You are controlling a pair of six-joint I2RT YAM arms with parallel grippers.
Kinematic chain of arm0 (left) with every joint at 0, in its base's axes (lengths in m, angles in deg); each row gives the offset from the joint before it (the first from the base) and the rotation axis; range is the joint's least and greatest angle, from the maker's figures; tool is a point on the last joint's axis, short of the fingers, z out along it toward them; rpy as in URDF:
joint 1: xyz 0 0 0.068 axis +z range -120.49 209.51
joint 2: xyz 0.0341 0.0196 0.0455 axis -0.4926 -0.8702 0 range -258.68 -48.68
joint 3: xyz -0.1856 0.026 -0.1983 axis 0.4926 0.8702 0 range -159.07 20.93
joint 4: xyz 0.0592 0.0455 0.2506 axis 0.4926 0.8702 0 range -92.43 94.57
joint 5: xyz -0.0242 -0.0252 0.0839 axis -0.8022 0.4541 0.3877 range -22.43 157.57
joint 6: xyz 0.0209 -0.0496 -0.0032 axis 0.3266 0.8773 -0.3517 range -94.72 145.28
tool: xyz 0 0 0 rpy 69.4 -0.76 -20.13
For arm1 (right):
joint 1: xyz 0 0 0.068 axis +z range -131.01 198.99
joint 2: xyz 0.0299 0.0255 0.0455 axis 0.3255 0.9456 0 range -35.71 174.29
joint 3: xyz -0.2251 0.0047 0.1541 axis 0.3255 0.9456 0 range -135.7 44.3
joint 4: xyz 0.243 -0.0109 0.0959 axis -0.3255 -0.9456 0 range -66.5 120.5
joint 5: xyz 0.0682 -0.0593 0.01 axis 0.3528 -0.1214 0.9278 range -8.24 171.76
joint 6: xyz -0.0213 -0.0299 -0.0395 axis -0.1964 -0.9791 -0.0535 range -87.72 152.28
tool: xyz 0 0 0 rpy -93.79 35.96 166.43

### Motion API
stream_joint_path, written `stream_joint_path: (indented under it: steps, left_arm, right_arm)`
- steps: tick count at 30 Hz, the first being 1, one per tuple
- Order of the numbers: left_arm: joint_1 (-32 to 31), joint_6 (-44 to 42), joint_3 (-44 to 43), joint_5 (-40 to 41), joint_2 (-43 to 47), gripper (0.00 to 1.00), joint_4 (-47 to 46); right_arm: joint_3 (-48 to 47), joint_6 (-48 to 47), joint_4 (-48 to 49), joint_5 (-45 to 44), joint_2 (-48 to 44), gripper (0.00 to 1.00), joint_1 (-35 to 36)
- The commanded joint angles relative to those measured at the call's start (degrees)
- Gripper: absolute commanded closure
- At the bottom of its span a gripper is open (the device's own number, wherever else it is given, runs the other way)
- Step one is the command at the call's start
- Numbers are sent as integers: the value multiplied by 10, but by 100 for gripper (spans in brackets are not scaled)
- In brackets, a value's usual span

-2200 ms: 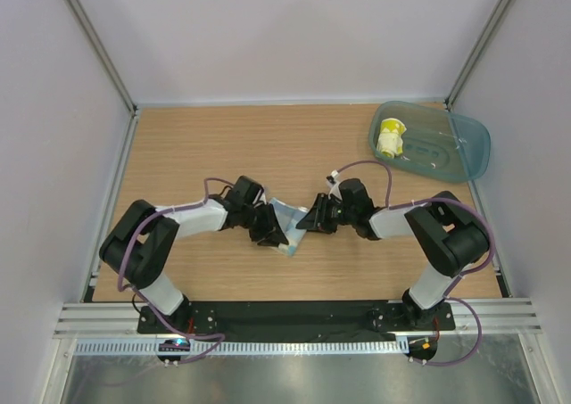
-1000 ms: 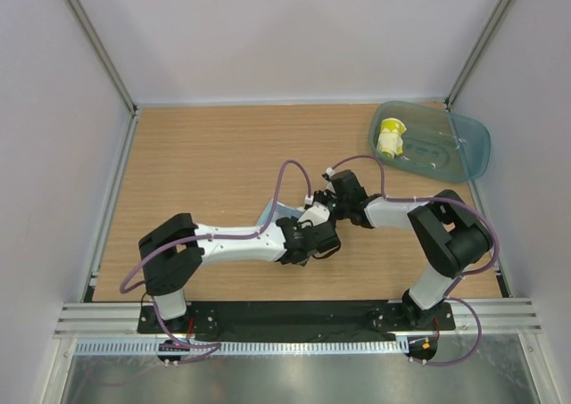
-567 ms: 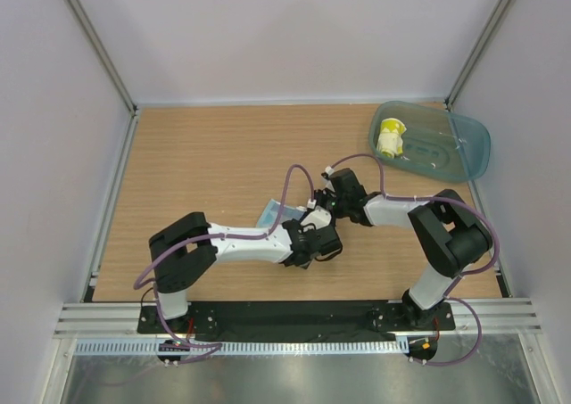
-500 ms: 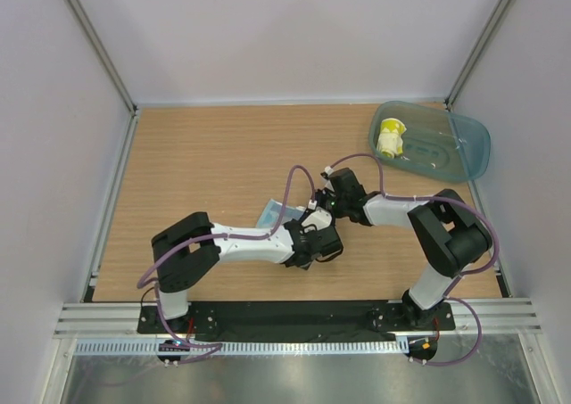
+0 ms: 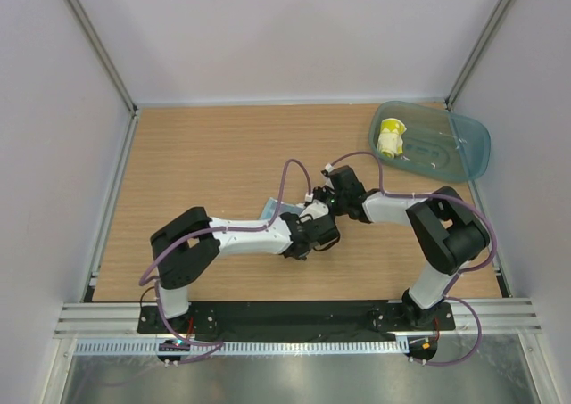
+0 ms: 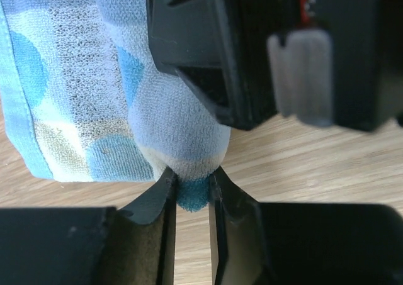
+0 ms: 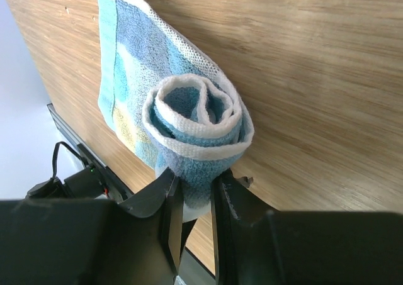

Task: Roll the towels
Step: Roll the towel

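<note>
The light blue towel (image 7: pixel 189 118) is partly rolled, and its coiled end faces the right wrist view. My right gripper (image 7: pixel 194 183) is shut on that roll's lower edge. In the left wrist view the same towel (image 6: pixel 75 90) hangs in front, and my left gripper (image 6: pixel 192 179) is shut on its bunched tip, just under the right gripper's black body (image 6: pixel 252 46). From above, the two grippers meet mid-table, left gripper (image 5: pixel 312 232), right gripper (image 5: pixel 332 199), with a bit of blue towel (image 5: pixel 270 208) showing beside them. The yellow towel (image 5: pixel 390 139) lies rolled in the tray.
A translucent teal tray (image 5: pixel 464 150) stands at the back right of the wooden table (image 5: pixel 196 163). White walls and metal posts close in the sides and back. A black rail (image 5: pixel 294 319) runs along the near edge by the arm bases.
The left arm has turned its gripper and lowered it a little. Its jaws opened a little, then closed on the towel's tip. The right gripper has kept its grip and place.
</note>
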Motion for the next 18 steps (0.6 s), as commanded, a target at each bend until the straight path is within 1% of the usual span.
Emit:
stream_joint_path:
  steps: [1,4,7,8,11,15,18]
  left_arm:
    - [27,16,39,-84,-40,87,-53]
    - [28,7,47,-105,-27,89,-68]
    - [28,-1,56,-128,-3,91,-76]
    - [28,-1,59,-135,3,91,-77]
    - [28,0,75,-167,25,91,-88]
    - [28,10,93,-191,53,92,-101]
    - [28,13,103,-194,68,92,-107]
  right_arm:
    - [-10,-14,-27,32,-4,75,6]
    - [-8,-23,-71,1,-11,75,7]
    - [-11,-31,-98,-21,-11,64,5]
    - [-14,-32,-104,-26,-11,56,2]
    - [-22,-31,-126,-52,-5,44,-7]
    - [-41,-38,-145,-57,22,42,-44]
    - [-65,-51,-166,-67,46,42,-53]
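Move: The left fingers pinch the near end of the blue towel roll. Its middle is about 4 cm ahead of them, roughly in line sideways and 1 cm up. The right fingers hold its far part from the right; for them the middle is some 2 cm back, 1 cm left and level. The unrolled tail centres about 6 cm left of the left fingertips and 4 cm ahead, 1 cm lower. The right fingertips are roughly 6 cm ahead of the left ones. The right fingers let go of the far part of the blue roll, opening to about twice their gap, and the hand draws roughly 2.5 cm to the right off it, ending slightly lower and farther forward. The left hand keeps its pinch on the near end, easing about 1.5 cm right and back with a slight lift while its fingertips swing some 10 degrees to the right. ##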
